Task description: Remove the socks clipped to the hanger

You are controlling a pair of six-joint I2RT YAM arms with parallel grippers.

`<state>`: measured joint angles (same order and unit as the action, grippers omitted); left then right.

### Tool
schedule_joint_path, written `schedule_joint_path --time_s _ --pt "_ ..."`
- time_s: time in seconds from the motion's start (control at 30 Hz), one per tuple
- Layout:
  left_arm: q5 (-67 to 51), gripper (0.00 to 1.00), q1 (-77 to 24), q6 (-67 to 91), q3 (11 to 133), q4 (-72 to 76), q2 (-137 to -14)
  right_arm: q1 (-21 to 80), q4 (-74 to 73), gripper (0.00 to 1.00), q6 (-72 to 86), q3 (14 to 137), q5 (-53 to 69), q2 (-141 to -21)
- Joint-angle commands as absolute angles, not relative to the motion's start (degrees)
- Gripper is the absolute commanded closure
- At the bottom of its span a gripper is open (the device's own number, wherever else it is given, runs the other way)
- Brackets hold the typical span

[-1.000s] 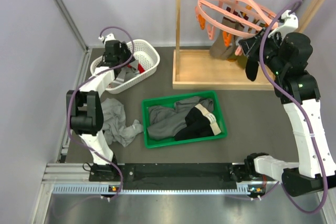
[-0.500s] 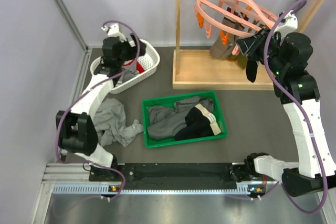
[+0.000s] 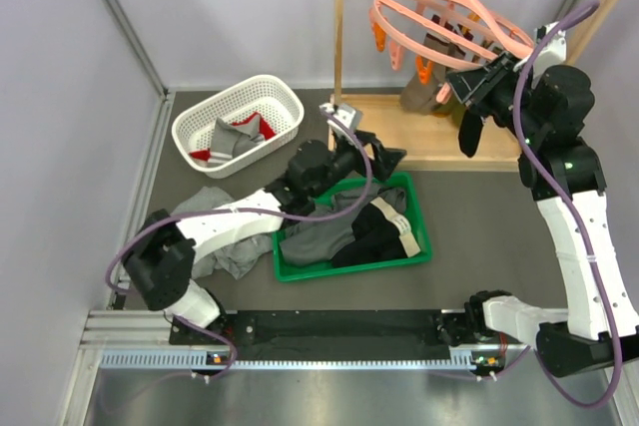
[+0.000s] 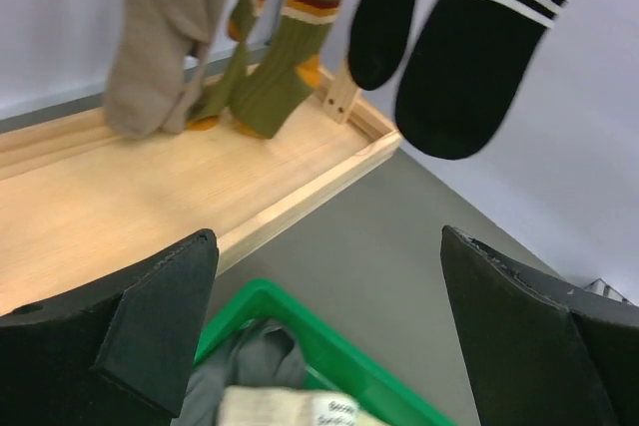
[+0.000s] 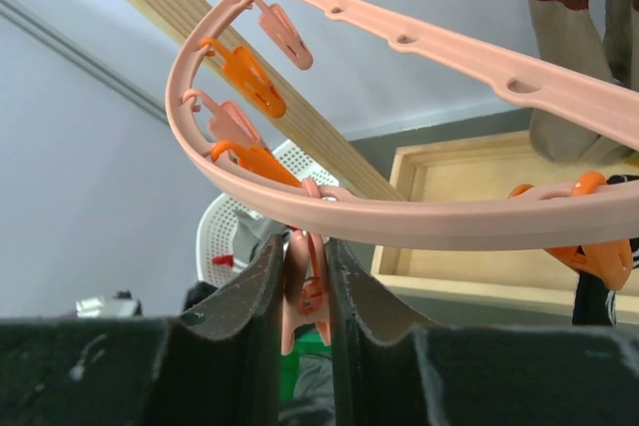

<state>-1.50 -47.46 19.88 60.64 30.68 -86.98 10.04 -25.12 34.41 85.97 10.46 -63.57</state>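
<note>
The pink hanger [image 3: 439, 9] hangs from the wooden rack with socks still clipped under it: a tan sock [image 4: 150, 47], an olive striped sock [image 4: 285, 62] and black striped socks [image 4: 469, 67]. My right gripper [image 3: 467, 83] is up at the hanger's near rim [image 5: 449, 216], shut on one dangling pink clip [image 5: 305, 291]. A black sock [image 3: 471, 132] hangs just below that gripper. My left gripper [image 3: 384, 159] is open and empty [image 4: 327, 246], reaching over the far edge of the green bin towards the rack. Red and grey socks [image 3: 235, 137] lie in the white basket.
The white basket [image 3: 285, 97] stands at the back left. The green bin [image 3: 344, 256] in the middle holds larger grey and black garments. A grey cloth [image 3: 215, 231] lies on the table left of it. The wooden rack's base [image 4: 150, 187] and post [image 3: 338, 47] stand behind.
My left arm has swung from the white basket across to the green bin's far edge, its gripper now wide open. My right gripper has stayed at the hanger, shifting slightly.
</note>
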Motion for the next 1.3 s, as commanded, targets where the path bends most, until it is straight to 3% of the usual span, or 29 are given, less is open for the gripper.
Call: schedule_joint_path --time_s 0.0,0.6,0.93,1.03,1.17,1.2,1.27 --pt "3.9 0.02 -52.6 17.4 63.4 42.8 -93.3 9.8 -22.8 0.83 37.0 86.2 13.0 -61.4" --pt "0.3 0.01 -62.0 13.0 85.1 43.7 -113.4 9.8 -21.5 0.83 39.6 84.9 15.4 -59.8" --pt "6.1 0.02 -62.7 13.9 98.6 39.1 -123.1 9.8 -20.8 0.83 40.9 84.6 15.6 -59.4" --pt "8.8 0.12 -62.6 13.4 101.2 38.4 -125.0 9.8 -21.1 0.83 40.9 84.6 15.6 -59.2" --pt "10.5 0.53 -62.6 12.6 102.1 38.1 -125.1 9.8 -21.0 0.83 40.9 84.0 15.6 -59.0" --pt "10.5 0.67 -62.6 12.4 102.1 37.8 -124.6 9.8 -21.2 0.82 40.9 84.0 15.5 -58.9" --pt "10.5 0.77 -62.6 12.1 101.4 36.1 -123.1 9.8 -21.7 0.81 40.8 83.8 15.4 -58.7"
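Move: The black sock hangs about 22 cm to the left gripper's right, some 3 cm farther out, its middle roughly 4 cm higher. The pink clip in the right fingers is around 8 cm ahead of the left hand, 15 cm right and 15 cm up; the brown socks hang about 18 cm ahead and 11 cm right, 3 cm up. From the right hand, the black sock is some 5 cm back, 7 cm right and 11 cm below. Bring the left gripper, already open, about 20 cm to the right beneath the hanger to the toe of the black sock, bowing back some 4 cm on the way and coming forward again, to end slightly lower. Once there, start shutting the fingers at the toe. With the right, keep pinching the pink clip, easing it back and up a couple of centimetres. ##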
